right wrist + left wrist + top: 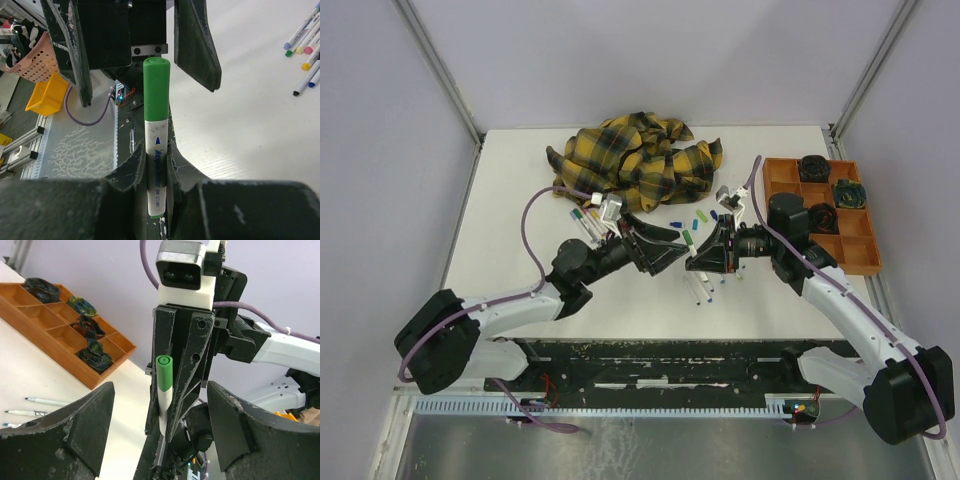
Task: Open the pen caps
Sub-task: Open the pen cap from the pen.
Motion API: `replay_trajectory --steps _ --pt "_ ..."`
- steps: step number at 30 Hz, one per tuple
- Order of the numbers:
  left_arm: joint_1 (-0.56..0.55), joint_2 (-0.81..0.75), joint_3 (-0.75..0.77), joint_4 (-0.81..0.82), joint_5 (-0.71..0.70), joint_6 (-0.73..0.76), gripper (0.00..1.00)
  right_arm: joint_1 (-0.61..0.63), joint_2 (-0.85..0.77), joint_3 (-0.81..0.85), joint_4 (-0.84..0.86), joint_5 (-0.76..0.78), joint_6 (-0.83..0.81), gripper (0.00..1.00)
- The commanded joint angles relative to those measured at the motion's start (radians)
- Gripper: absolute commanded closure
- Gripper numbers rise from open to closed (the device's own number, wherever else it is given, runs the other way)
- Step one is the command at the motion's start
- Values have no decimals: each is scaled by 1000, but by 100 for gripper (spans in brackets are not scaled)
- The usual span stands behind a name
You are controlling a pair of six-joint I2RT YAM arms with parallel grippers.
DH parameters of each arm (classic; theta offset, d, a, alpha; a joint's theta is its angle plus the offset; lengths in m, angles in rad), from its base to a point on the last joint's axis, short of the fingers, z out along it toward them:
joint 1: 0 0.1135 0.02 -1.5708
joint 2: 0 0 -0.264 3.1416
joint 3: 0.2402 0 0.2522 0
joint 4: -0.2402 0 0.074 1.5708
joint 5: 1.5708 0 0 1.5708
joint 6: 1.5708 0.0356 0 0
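Note:
A white pen (157,165) with a green pen cap (156,90) on its end is clamped between the fingers of my right gripper (156,155), which is shut on the barrel. The capped end points at my left gripper (160,435), whose jaws stand wide open on either side of the green cap (163,372) without touching it. In the top view the two grippers meet at the table's middle, left gripper (672,256) facing right gripper (700,262). More white pens (701,290) lie below them, and loose caps (696,219) lie just beyond.
A yellow-and-black plaid cloth (635,155) is bunched at the back of the table. An orange compartment tray (868,262) with dark bundles stands at the right. Several coloured pens (305,37) lie to the left of my left gripper's fingers.

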Motion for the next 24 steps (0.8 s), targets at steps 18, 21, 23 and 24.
replay_trajectory --steps 18,21,23,24 --pt "27 179 133 171 128 -151 54 11 18 48 -21 -20 -43 100" --pt "27 186 138 173 138 -156 66 12 19 48 -23 -21 -45 100" --pt "28 191 139 173 147 -159 70 13 23 50 -24 -20 -45 100" --pt "28 194 141 174 152 -161 70 13 24 49 -24 -20 -45 100"
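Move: The green cap, on the pen held in the right gripper, is roughly 3 cm to the left hand's right, 1 cm ahead and about level. From the right hand the cap is about 4 cm up, 3 cm left and 1 cm ahead. Down on the table, some 20 cm below the left hand, uncapped pens lie about 11 cm right and 3 cm back; loose blue caps lie about 13 cm ahead and 4 cm right. Bring the left gripper about 3 cm to the right onto the green cap, edging slightly forward and swinging the wrist some 5 degrees clockwise, with most of the reach early. Close its wide-open fingers to about a third around the cap, one each side. Keep the right fingers shut on the white pen body, letting that hand sink barely 1 cm. ##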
